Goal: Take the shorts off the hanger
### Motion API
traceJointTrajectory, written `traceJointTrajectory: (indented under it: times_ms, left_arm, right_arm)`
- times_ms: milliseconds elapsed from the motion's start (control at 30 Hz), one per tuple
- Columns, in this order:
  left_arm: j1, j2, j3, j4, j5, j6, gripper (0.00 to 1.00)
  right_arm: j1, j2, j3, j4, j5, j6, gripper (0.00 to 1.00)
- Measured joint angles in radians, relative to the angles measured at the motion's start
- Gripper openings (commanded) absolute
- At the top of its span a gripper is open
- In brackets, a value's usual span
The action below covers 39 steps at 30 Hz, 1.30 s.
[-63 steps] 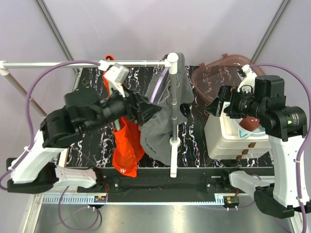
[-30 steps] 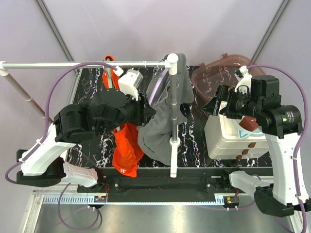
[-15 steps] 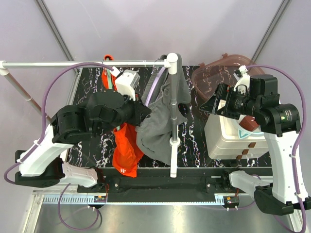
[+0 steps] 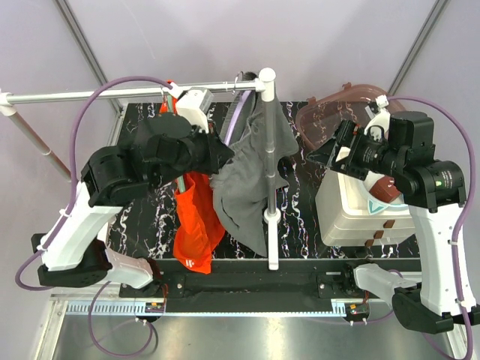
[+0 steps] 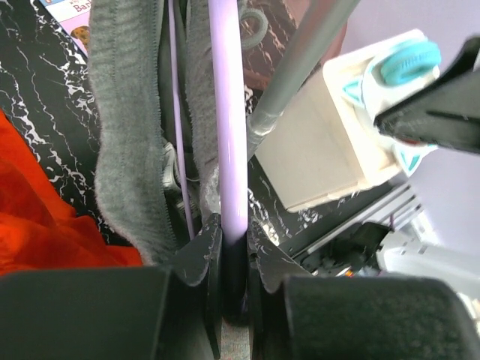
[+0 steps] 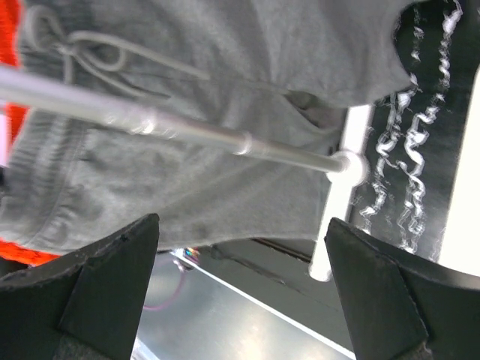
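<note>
The grey shorts [image 4: 247, 180] hang from a lilac hanger [image 4: 240, 124] on the rack rail, draped against the rack's post [image 4: 268, 165]. The orange-red shorts [image 4: 195, 217] hang just left of them. My left gripper [image 4: 221, 154] is shut on the hanger's lilac bar [image 5: 227, 112], which runs up from between the jaws [image 5: 229, 225], with the grey waistband [image 5: 124, 112] beside it and orange fabric [image 5: 37, 217] at lower left. My right gripper [image 4: 322, 154] stands wide open to the right of the grey shorts [image 6: 225, 75], its fingers [image 6: 241, 223] touching nothing.
The metal rail [image 4: 90, 95] crosses the back of the black marbled table [image 4: 135, 225]. A white drawer unit [image 4: 360, 210] stands at the right, with a brown translucent container [image 4: 330, 112] behind it. The rack's rod [image 6: 187, 127] crosses the right wrist view.
My left gripper has closed on the lilac hanger bar and moved down slightly. The rack's top and the grey shorts shifted toward the back. The right gripper stayed open, hardly moving.
</note>
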Motion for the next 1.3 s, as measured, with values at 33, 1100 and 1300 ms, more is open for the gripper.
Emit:
traceJointTrajectory:
  times_ms: [33,1100,1300]
  left_arm:
    - [0.022,0.0,0.003,0.003,0.015,-0.007,0.0]
    - [0.101,-0.012,-0.148,0.092,0.11,-0.095,0.0]
    - [0.101,-0.06,-0.219,0.129,0.113,-0.096,0.0]
  right_arm:
    - [0.0,0.0,0.0,0.013,-0.006,0.014,1.0]
    - [0.0,0.178,0.09,0.196,-0.027,0.221,1.0]
    - [0.0,0.277,0.121,0.272,-0.036,0.246,0.97]
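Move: On the rack, the grey shorts hang from the purple hanger pinched in the left hand, their middle about 5 cm ahead, 6 right and 12 below that hand. The rod by its hook is roughly 12 cm ahead, 5 right and 5 above; the orange shorts hang 3 cm ahead, 8 left and 14 below. From the right hand the grey shorts lie some 17 cm left, 2 ahead and 6 below, and the rack post 7 ahead, 13 left. Lifting about 2 cm and easing slightly forward, the left hand then lowers the purple hanger about 6 cm, its shut fingers keeping their pinch. The right hand, open and empty, rises about 2 cm, pauses, then reaches some 9 cm forward with a little left, towards the far, hook side of the grey shorts, rolling its left side up about 10 degrees. ##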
